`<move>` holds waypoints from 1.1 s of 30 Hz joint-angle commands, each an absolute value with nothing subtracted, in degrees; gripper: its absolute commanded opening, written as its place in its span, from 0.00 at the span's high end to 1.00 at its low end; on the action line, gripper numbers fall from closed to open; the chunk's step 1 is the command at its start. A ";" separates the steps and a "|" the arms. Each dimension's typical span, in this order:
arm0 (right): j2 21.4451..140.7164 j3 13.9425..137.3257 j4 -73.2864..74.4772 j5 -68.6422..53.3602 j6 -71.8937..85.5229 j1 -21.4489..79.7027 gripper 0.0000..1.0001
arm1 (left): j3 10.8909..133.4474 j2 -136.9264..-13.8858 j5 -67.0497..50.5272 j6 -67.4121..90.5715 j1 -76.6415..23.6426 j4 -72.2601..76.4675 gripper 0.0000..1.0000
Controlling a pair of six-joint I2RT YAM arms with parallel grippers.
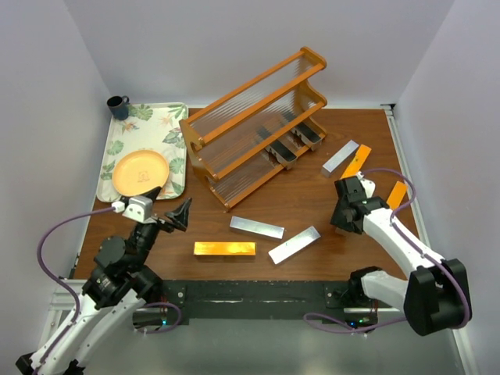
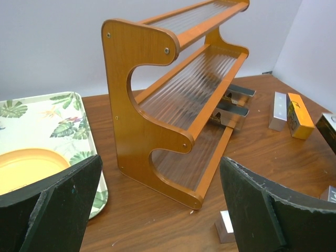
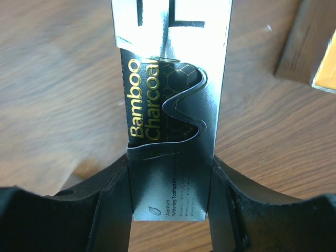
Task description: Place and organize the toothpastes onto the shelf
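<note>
The orange-brown shelf stands at the back middle, with two dark grey toothpastes at its lowest tier. My right gripper is shut on a dark grey "Bamboo Charcoal" toothpaste, its pads against both long sides; in the top view the arm hides this carton. Loose on the table lie an orange-gold toothpaste, two silver ones, and a silver and orange pair. My left gripper is open and empty, facing the shelf's end panel.
A floral tray with an orange plate sits at the back left, a dark mug behind it. Another orange carton lies by the table's right edge. White walls close in on three sides.
</note>
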State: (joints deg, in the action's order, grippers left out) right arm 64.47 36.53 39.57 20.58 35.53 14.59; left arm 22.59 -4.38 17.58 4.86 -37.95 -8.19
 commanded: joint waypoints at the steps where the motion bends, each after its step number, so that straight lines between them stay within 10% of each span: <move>1: 60.74 41.31 40.25 22.08 30.51 18.80 0.76 | 23.20 -6.50 15.91 5.18 -37.79 -6.59 0.00; 16: 54.14 44.56 31.47 -1.65 16.00 33.73 0.77 | 28.92 -22.57 7.92 24.68 -37.53 -1.42 0.00; 33: 63.80 47.99 15.47 -2.20 11.25 54.75 0.75 | 30.23 -42.97 -0.18 52.37 -37.88 14.15 0.00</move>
State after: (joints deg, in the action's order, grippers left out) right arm 62.30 43.42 23.00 -2.39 13.34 52.21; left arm 27.75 -41.63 -0.05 44.71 -37.91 9.19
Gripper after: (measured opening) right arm 0.516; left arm 0.996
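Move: Held in the right fingers, the dark toothpaste lies about 54 cm right of the open left hand, 3 cm ahead and 19 cm lower. From the left hand, the silver box is 23 cm right, level and 24 cm down; the yellow box 13 cm right, 8 cm back, equally low. The left hand hangs some 51 cm left of the right one, level ahead and 22 cm higher; the white box is 15 cm left of the right hand, 7 cm back and 3 cm lower. Keeping its pinch on the dark toothpaste, the right hand sweeps about 24 cm left towards the left hand, rising some 8 cm and drawing slightly back late on, while turning roughly 70 degrees counter-clockwise. The left hand comes to meet it, fingers wide open, going right about 13 cm, tipping its fingers down and rolling its left side lower. ##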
